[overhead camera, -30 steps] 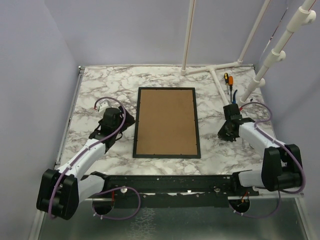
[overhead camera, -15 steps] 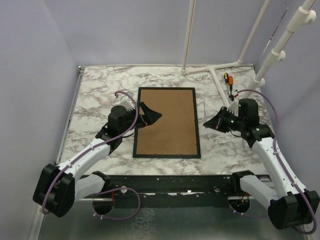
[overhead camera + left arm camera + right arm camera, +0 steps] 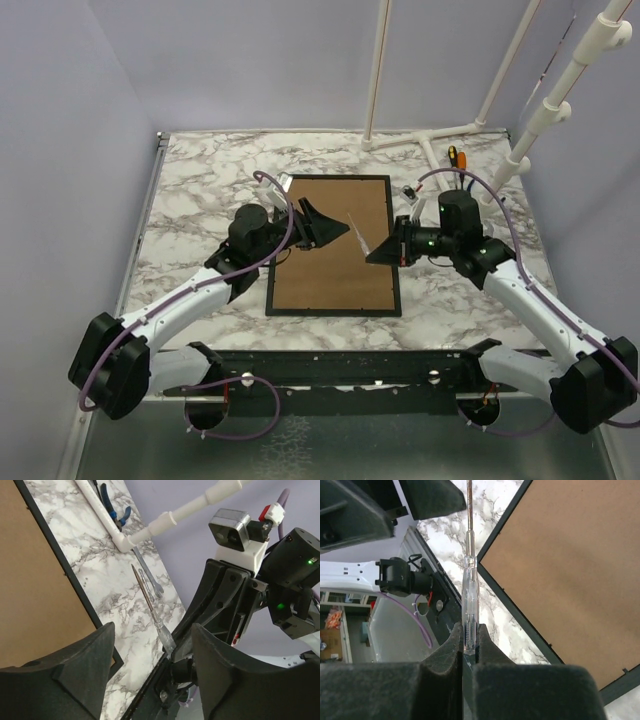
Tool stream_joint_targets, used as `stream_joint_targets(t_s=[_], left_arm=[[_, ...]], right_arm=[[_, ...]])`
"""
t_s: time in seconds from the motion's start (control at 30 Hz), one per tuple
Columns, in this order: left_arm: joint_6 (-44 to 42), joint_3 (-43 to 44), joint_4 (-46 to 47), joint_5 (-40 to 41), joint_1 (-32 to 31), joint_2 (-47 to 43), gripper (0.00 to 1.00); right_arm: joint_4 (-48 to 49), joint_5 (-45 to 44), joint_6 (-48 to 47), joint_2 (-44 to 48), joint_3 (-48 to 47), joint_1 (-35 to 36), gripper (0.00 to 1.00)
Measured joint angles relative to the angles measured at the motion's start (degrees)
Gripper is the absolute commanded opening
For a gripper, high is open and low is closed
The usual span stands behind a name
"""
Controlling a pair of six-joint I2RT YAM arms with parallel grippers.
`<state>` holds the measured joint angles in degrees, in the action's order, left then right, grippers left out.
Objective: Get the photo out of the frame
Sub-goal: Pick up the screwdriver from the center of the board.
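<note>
The frame (image 3: 332, 270) lies face down on the marble table, its brown back (image 3: 35, 580) up inside the thin black border (image 3: 520, 610). The photo is hidden beneath that back. My right gripper (image 3: 380, 254) hovers over the frame's right edge, shut (image 3: 469, 630) on the clear handle of a slim screwdriver (image 3: 469, 595) whose shaft points toward the left gripper. My left gripper (image 3: 338, 228) hangs above the frame's upper middle, open (image 3: 152, 630). It faces the screwdriver (image 3: 152, 607), whose tip lies close to its fingers without touching them.
A white pipe stand (image 3: 425, 140) stands at the back right, its foot (image 3: 150, 527) on the table. Beside it lie an orange-handled screwdriver (image 3: 452, 157), blue-handled pliers (image 3: 112, 510) and a thin wrench (image 3: 150, 582). Purple walls close in both sides.
Both arms swung inward over the frame. The right gripper carried the screwdriver from the table's right side toward the middle. The left gripper's jaws narrowed somewhat.
</note>
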<state>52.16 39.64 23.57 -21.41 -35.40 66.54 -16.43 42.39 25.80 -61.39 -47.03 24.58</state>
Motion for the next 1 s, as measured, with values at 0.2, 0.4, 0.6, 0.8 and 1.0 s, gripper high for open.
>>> stream_joint_targets(t_s=[0.2, 0.4, 0.6, 0.8, 1.0], left_arm=[[0.74, 0.0, 0.13, -0.87, -0.63, 1.62, 0.56], [1.22, 0.68, 0.63, -1.99, -1.64, 4.09, 0.43], [1.64, 1.51, 0.81, -2.56, -2.25, 5.01, 0.16], [3.39, 2.08, 2.08, -2.93, -2.51, 4.96, 0.0], [5.97, 0.52, 3.76, 0.79, -2.51, 4.04, 0.0]], right_arm=[[1.18, 0.61, -0.94, -1.03, -1.44, 2.01, 0.01], [1.92, 0.87, -1.88, -2.29, -2.82, 3.37, 0.01], [2.03, 0.9, -1.92, -2.86, -2.82, 4.59, 0.01], [2.43, 0.7, -2.97, -3.23, -2.82, 4.72, 0.63], [7.21, -0.31, 0.09, -1.99, -1.51, 4.74, 0.93]])
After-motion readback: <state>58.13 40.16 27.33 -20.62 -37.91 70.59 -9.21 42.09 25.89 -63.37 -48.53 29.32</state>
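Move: The right gripper holds the clear screwdriver by its handle, shaft slanting up and forward; the left gripper's fingertips are about 5 cm ahead of it, 7 cm to its left and 7 cm higher. From the left hand, the screwdriver's middle lies some 5 cm to the right, 1 cm back and 1 cm lower. The picture frame lies face down, its middle roughly 4 cm back, 1 cm left and 26 cm below the left hand. Bring the left gripper about 2.5 cm right and slightly down onto the screwdriver, closing its half-open fingers fully to pinch it near where shaft meets handle. Meanwhile ease the right hand some 2.5 cm left and a little up, carrying the screwdriver in between those fingers; once they are shut, open the right fingers wide around the handle, raising the hand slightly. ##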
